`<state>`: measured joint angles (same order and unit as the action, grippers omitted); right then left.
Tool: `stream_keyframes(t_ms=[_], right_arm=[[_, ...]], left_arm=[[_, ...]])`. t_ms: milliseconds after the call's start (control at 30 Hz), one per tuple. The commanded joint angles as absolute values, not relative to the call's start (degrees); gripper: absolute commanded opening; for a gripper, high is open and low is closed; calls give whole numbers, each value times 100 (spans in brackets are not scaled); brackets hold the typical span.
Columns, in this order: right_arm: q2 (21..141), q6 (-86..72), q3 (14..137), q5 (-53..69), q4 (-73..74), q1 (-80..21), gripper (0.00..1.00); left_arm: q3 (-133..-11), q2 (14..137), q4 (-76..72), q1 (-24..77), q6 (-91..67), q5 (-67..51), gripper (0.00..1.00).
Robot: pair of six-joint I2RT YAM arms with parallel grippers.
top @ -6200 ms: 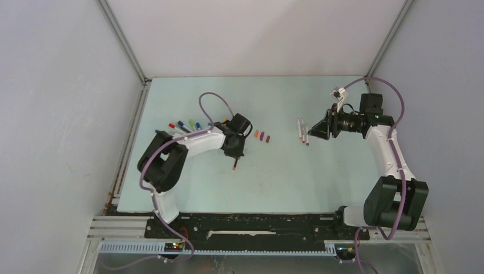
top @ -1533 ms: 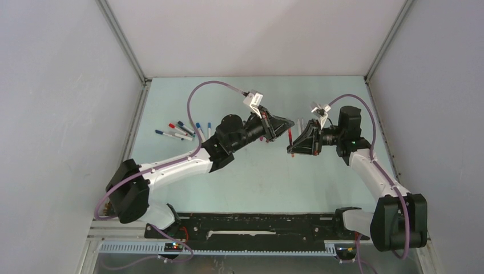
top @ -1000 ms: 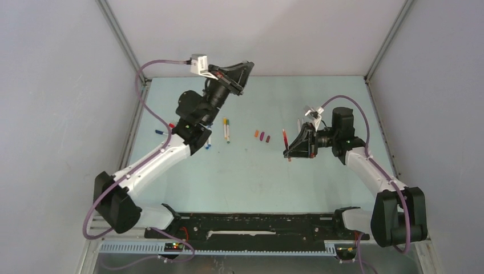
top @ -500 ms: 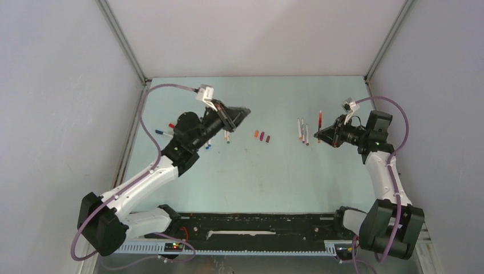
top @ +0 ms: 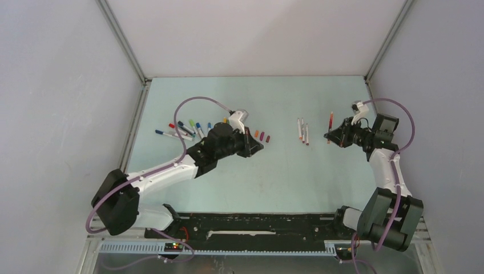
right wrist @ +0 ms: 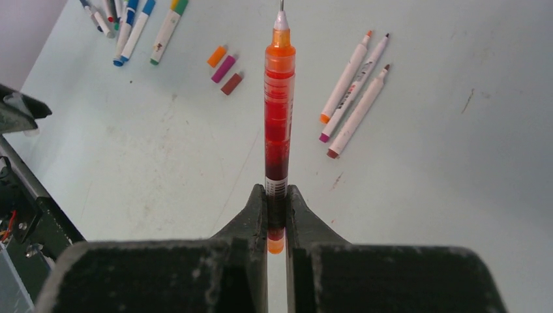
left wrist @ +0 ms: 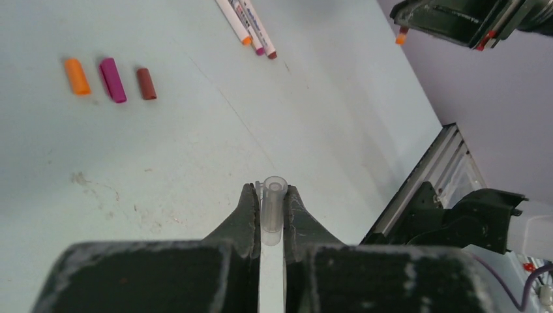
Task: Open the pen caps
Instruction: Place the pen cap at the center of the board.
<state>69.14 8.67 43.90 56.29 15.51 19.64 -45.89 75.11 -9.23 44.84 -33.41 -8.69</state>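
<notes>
My left gripper (left wrist: 267, 192) is shut on a clear pen cap (left wrist: 272, 208) that sticks out past its fingertips, well above the table near three loose pen caps: orange (left wrist: 77, 75), magenta (left wrist: 112, 70) and brown (left wrist: 146, 83). In the top view the left gripper (top: 255, 146) sits just left of those caps (top: 261, 136). My right gripper (right wrist: 276, 192) is shut on the tail of a red pen (right wrist: 278, 104) whose bare orange tip points away. It holds the red pen (top: 330, 121) above the table's right side.
Three uncapped white pens (top: 303, 131) lie between the two grippers, tips toward the far edge. Several capped pens (top: 182, 128) lie at the left, behind the left arm. The black rail (top: 257, 225) runs along the near edge.
The left arm has swung down and right, bringing the clear cap close to the three loose caps. The right gripper has shifted slightly right, still holding the red pen.
</notes>
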Motion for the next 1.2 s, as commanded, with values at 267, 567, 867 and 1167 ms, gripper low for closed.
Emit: stream_keyframes(t_ms=[267,567,867,1167], right_arm=[[7371,803,4603,5150,1436,1935,0],[8011,589,4961,4883,1829,1811,0],[8520,507,5213,4361,1944,1596,0],[9515,33,5742,3961,2071,1180,3]], left_arm=[[-5006,7774,-760,4759,-3186,-444,0],[-5560,8368,-622,4807,-3460,-490,0],[-6645,9399,168,4838,-3576,-204,0],[-7940,10598,1194,4849,-3544,-18,1]])
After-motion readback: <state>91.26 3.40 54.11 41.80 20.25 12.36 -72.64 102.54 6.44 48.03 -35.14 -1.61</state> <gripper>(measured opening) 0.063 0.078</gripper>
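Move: The left hand, holding the clear cap, has the open spot at the right end of the cap row about 13 cm ahead, 8 cm right and 17 cm below; the brown cap is some 14 cm ahead and 5 right, the magenta cap 16 ahead and 2 right. For the right hand, holding the red pen, the free spot beside the uncapped pens is about 9 cm ahead, 2 left and 15 below, with the brown pen 10 ahead and 5 left. The left hand, still pinching the clear cap, first sinks about 3 cm nearly in place, then swings right and forward (some 6 cm each way) while dropping further towards the free end of the cap row, its fingers tipping down about 15 degrees. Meanwhile the right hand keeps its grip on the red pen and lowers it about 8 cm, easing some 4 cm forward towards the spot just right of the uncapped pens and pitching its fingers down roughly 20 degrees. ##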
